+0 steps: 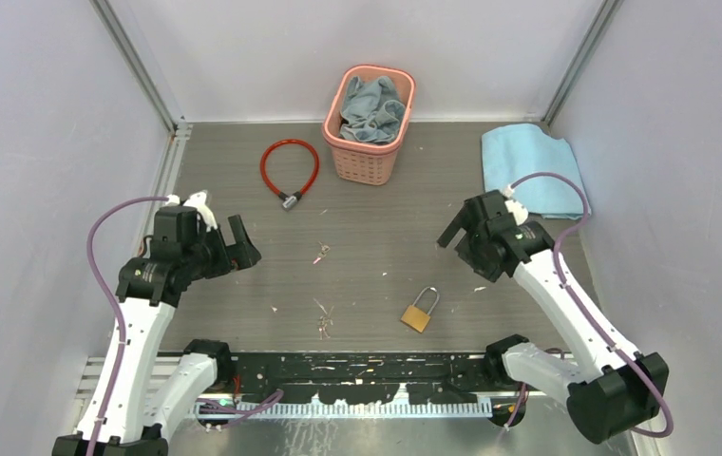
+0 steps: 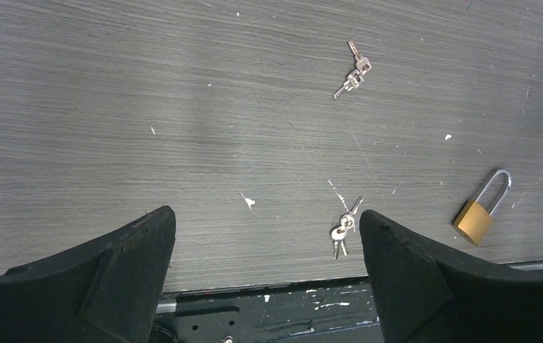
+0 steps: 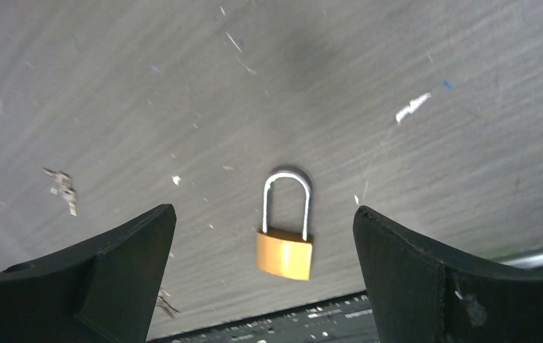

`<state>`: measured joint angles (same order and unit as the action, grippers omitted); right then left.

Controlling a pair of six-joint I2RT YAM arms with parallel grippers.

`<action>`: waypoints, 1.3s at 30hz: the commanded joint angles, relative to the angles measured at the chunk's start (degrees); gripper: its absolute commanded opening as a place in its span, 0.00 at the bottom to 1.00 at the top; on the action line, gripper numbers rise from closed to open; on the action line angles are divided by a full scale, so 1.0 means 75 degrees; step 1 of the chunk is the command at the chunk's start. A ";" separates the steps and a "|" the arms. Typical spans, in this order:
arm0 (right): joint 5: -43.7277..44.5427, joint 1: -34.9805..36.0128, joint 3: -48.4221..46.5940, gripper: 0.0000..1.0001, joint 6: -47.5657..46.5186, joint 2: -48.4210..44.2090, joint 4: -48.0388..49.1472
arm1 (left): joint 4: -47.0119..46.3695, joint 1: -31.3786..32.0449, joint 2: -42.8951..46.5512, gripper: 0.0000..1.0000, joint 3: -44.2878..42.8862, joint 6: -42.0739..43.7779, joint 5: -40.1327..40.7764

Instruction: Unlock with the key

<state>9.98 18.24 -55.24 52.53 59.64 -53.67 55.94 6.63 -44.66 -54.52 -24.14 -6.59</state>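
Observation:
A brass padlock (image 1: pixel 420 311) with a silver shackle lies flat on the grey table near the front edge, shackle closed. One bunch of small silver keys (image 1: pixel 323 323) lies to its left, a second bunch (image 1: pixel 321 254) further back. My left gripper (image 1: pixel 246 244) hovers open above the table's left side; in its wrist view the near keys (image 2: pixel 343 230) sit just inside its right finger and the padlock (image 2: pixel 481 211) lies off to the right. My right gripper (image 1: pixel 454 242) hovers open; the padlock (image 3: pixel 286 229) shows on the table between its fingers.
A red cable lock (image 1: pixel 290 171) lies at the back left. A pink basket (image 1: pixel 370 123) holding grey cloth stands at the back middle, and a light blue cloth (image 1: pixel 528 166) lies at the back right. White walls close in three sides. Small white flecks dot the table.

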 commanded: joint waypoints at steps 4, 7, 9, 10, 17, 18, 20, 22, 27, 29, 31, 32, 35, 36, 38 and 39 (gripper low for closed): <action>0.0701 0.1479 0.0591 1.00 0.1306 0.0088 -0.0646 | -0.0369 0.0007 0.0093 1.00 0.0007 0.0119 -0.0107; 0.0598 0.2040 0.0925 1.00 0.1712 0.0219 -0.0473 | -0.0358 0.0006 0.0024 0.99 0.0010 0.0113 -0.0085; 0.0408 0.2415 0.1203 1.00 0.2014 0.0340 -0.0166 | -0.0357 0.0013 -0.0016 0.99 0.0010 0.0113 -0.0074; 0.0330 0.2621 0.1303 1.00 0.2130 0.0450 0.0002 | -0.0357 0.0010 -0.0019 0.99 0.0008 0.0113 -0.0074; -0.0006 0.3776 0.1457 1.00 0.2338 0.1604 0.0796 | -0.0332 0.0009 -0.0010 0.98 0.0014 0.0084 0.0029; -0.0012 0.3919 0.1478 1.00 0.2362 0.1727 0.0900 | -0.0328 0.0007 -0.0012 0.97 0.0013 0.0079 0.0044; -0.0041 0.4115 0.1553 1.00 0.2408 0.1960 0.1099 | -0.0326 0.0006 -0.0019 0.97 0.0015 0.0072 0.0059; -0.0141 0.4201 0.1674 1.00 0.2426 0.2138 0.1271 | -0.0322 0.0010 -0.0021 0.97 0.0016 0.0058 0.0093; -0.0240 0.4306 0.2056 1.00 0.2573 0.2212 0.1564 | -0.0311 0.0009 -0.0055 0.96 0.0016 0.0043 0.0143; -0.0235 0.4319 0.2216 0.97 0.2604 0.2150 0.1649 | -0.0310 0.0008 -0.0065 0.96 0.0022 0.0037 0.0166; -0.0193 0.4321 0.2342 0.91 0.2611 0.2080 0.1716 | -0.0310 0.0006 -0.0090 0.96 0.0012 0.0031 0.0167; -0.0153 0.4332 0.2399 0.88 0.2602 0.2050 0.1750 | -0.0309 0.0006 -0.0110 0.95 0.0011 0.0021 0.0186; -0.0020 0.4322 0.2554 0.80 0.2628 0.2055 0.1841 | -0.0299 0.0007 -0.0154 0.95 0.0006 0.0020 0.0207; -0.0017 0.4320 0.2595 0.78 0.2614 0.2066 0.1895 | -0.0287 0.0009 -0.0152 0.95 0.0004 0.0020 0.0219; 0.0003 0.4328 0.2652 0.67 0.2552 0.2144 0.1973 | -0.0287 0.0006 -0.0152 0.95 0.0012 0.0008 0.0236; 0.0017 0.4322 0.2654 0.63 0.2534 0.2174 0.1992 | -0.0297 0.0011 -0.0164 0.95 0.0014 0.0008 0.0245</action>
<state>8.05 50.30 -37.36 70.63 75.22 -42.63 55.96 6.63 -46.02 -54.39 -23.81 -5.41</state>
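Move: The brass padlock lies flat on the table about 9 cm back towards the base from the right hand, 8 cm to its left and some 15 cm below. The lower keys lie about 18 cm left of the padlock and 2 cm nearer the base; the upper keys are 20 cm left of it and 14 cm farther out. From the left hand, the padlock is roughly 33 cm to the right, 6 cm back and 19 cm below. The right hand, fingers wide open, sinks about 14 cm while drawing back some 11 cm and swinging 9 cm to the left, onto the padlock's brass body, its fingers tipping steeper towards the table and the hand turning some 15 degrees counter-clockwise. Just above the table it eases about 1 cm back to the right as its descent levels out, and the fingers close by roughly a third, until the tips meet the body's two side edges, with the shackle pointing away from the base. ##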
